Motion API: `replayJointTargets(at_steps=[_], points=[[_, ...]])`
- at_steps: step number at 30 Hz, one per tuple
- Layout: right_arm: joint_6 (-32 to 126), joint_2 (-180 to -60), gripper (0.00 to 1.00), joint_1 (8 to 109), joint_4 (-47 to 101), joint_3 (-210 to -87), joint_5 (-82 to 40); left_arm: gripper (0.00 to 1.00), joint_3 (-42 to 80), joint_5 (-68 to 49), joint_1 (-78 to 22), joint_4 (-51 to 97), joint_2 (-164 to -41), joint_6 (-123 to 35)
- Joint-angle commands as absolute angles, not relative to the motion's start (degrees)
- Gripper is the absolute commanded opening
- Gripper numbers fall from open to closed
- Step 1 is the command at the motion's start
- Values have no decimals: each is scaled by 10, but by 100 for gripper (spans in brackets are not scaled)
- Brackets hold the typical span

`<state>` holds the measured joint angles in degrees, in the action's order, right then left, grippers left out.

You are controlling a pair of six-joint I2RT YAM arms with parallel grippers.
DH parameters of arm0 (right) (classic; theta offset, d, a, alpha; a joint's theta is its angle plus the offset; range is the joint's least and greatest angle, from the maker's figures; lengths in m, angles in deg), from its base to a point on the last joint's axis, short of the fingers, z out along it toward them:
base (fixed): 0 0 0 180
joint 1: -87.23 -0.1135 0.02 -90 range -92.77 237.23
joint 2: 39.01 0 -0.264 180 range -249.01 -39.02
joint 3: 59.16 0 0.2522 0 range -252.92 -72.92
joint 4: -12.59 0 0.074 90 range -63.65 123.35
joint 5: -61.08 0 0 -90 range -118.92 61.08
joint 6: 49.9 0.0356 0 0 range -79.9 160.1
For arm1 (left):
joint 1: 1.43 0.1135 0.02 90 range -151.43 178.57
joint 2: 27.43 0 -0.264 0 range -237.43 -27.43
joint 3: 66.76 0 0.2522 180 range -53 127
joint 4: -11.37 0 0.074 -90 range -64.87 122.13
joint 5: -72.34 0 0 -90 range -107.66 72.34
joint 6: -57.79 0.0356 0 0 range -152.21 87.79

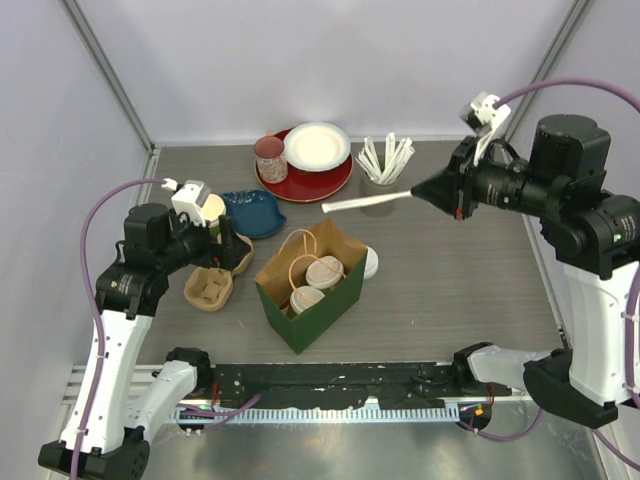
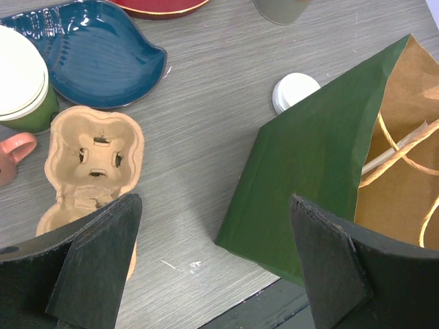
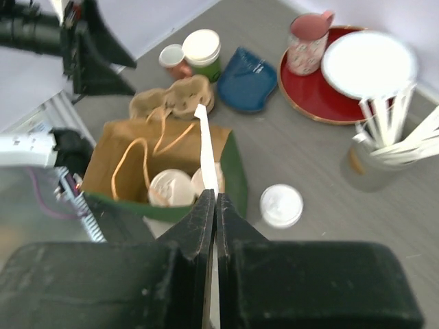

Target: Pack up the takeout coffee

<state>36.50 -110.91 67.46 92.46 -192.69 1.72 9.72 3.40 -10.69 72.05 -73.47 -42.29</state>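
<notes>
A green paper bag [image 1: 300,300] stands open at the table's middle with two white-lidded takeout coffee cups [image 1: 325,268] inside, also visible in the right wrist view [image 3: 170,187]. A third green cup with a white lid [image 1: 213,210] stands by the blue dish, seen close up [image 2: 20,82]. My right gripper [image 1: 415,192] hovers high to the right of the bag, shut on a long white stick [image 1: 365,203] that points out over the bag [image 3: 208,151]. My left gripper [image 1: 228,250] is open and empty, raised well above the table over the pulp carrier [image 2: 92,161].
A loose white lid [image 1: 370,262] lies right of the bag. At the back are a red plate [image 1: 320,180] with a white plate [image 1: 317,146], a pink cup [image 1: 270,158], a holder of white sticks [image 1: 385,160] and a blue leaf dish [image 1: 255,212]. A pink mug handle [image 2: 14,151] shows.
</notes>
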Motion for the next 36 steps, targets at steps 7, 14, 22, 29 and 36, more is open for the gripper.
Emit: replayJointTargets(at_steps=[7,14,22,29,36], points=[[351,-1108,1,657,982,-1824,89,92,97,53,-104,692,-735,-432],[364,-1183,1,526,984,-1840,3,92,97,54,-105,692,-730,-433],[368,-1278,7,465,984,-1913,-49,92,94,51,-105,696,-720,-428],[376,-1304,93,455,966,-1933,-92,92,90,49,-105,696,-716,-427],[398,-1302,93,457,925,-1992,-184,92,87,48,-105,696,-714,-427]])
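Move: The right gripper already holds a white stick pointing left, high above the table. The bag it is taken to lies about 17 cm to the left, 5 cm nearer the base, its middle some 35 cm below. The stack of white lids is roughly 5 cm left, 3 cm farther out and 46 below; the stick holder 20 cm ahead, 3 left and 40 below. From the left gripper, the bag is about 15 cm right, 4 cm back and 16 below. Lower the right gripper about 14 cm, straight down at first and then also some 11 cm to the left towards the bag, tipping the fingers and the stick down into its mouth. Open the fingers wide to let go of the stick, then start rising a few centimetres and slightly forward. ##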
